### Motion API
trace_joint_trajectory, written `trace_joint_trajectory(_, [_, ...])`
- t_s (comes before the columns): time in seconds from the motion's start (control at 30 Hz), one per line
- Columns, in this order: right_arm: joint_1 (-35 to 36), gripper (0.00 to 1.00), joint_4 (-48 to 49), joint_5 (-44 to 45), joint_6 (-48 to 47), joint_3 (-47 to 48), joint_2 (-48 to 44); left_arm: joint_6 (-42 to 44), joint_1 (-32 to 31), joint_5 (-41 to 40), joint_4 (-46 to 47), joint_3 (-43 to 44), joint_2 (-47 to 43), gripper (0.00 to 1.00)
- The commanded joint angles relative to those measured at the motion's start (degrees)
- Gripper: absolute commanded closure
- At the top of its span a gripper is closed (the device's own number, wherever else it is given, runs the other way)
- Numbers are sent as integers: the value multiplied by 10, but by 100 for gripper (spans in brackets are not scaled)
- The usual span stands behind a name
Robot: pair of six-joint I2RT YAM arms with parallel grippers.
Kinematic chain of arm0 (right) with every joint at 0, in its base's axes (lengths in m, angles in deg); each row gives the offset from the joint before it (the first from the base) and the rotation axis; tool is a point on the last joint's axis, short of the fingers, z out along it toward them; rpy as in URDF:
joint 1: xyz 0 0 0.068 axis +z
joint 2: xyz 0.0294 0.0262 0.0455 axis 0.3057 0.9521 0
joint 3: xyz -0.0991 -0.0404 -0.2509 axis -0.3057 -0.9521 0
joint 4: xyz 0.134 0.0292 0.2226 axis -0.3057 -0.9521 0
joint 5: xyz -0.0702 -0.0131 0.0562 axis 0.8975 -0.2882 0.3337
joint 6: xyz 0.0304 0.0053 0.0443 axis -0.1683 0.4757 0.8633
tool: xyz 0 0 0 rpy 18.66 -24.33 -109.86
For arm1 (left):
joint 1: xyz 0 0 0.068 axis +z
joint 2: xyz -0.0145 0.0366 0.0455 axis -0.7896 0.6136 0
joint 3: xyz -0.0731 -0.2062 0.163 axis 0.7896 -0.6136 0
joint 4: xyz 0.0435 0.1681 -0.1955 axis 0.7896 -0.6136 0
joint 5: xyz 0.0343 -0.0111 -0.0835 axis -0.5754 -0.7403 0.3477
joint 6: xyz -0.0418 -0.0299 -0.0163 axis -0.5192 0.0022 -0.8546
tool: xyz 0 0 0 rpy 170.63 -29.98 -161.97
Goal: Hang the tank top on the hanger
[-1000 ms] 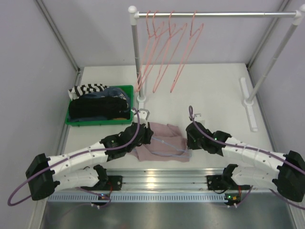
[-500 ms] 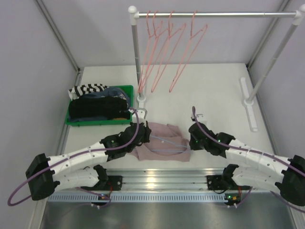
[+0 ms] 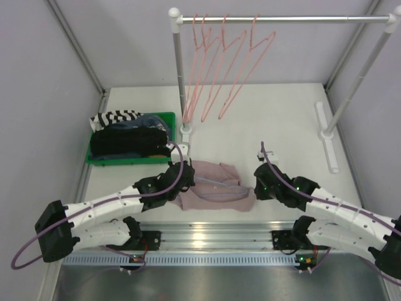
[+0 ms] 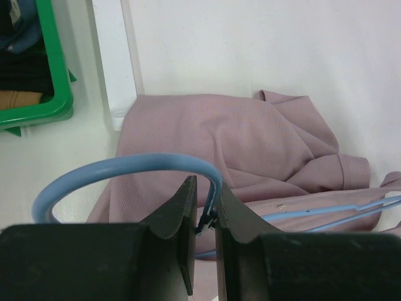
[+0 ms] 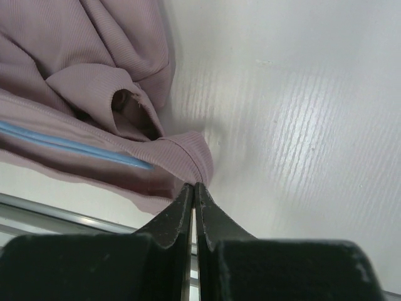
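The dusty-pink tank top [image 3: 216, 191] lies crumpled on the white table between my two arms; it also shows in the left wrist view [image 4: 238, 138] and the right wrist view [image 5: 94, 81]. The light-blue wire hanger [image 4: 125, 166] lies partly inside it, with its hook sticking out on the left and its wire running across the fabric [image 3: 216, 184] [image 5: 69, 145]. My left gripper [image 3: 187, 177] [image 4: 205, 195] is shut on the hanger's neck just below the hook. My right gripper [image 3: 255, 188] [image 5: 193, 187] is shut on the tank top's right edge, low over the table.
A green bin [image 3: 100, 158] of striped and dark clothes stands at the left [image 4: 44, 106]. A white clothes rack [image 3: 182, 88] with several pink wire hangers [image 3: 219, 69] stands behind, one foot [image 3: 329, 144] at the right, another [image 4: 116, 56] beside the bin.
My right gripper has moved a little right and up, drawing the tank top's right edge with it. The left gripper has moved a little left and away from the near edge. The pink hangers have swung slightly.
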Motion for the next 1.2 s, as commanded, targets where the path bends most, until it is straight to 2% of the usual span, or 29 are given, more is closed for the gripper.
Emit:
trace_joint_trajectory(0.0, [-1, 100, -19, 14, 6, 34, -10, -13, -1, -14, 11, 25, 12, 100])
trace_joint_trajectory(0.33, [49, 100, -30, 26, 10, 139, 41, -18, -5, -3, 25, 42, 25, 100])
trace_joint_trajectory(0.77, [94, 100, -44, 50, 22, 213, 92, -42, -72, -95, 16, 89, 56, 100])
trace_joint_trajectory(1.17, [109, 100, -72, 67, 21, 287, 101, -47, -102, -135, -26, 135, 54, 100])
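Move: The right hand pinches the tank top's ribbed edge; the hanger's far end, tucked in beside it, lies about 4 cm left, 1 cm ahead and slightly below. The tank top's middle is some 16 cm left, 2 cm ahead. From the left hand, gripping the hanger at its hook, that pinched edge is about 24 cm right, 4 cm back and 5 cm lower; the rack foot stands 14 cm ahead, 1 cm left. Right hand lifts its pinched edge some 11 cm and leftward along the hanger, left hand feeding rightward, rising. ##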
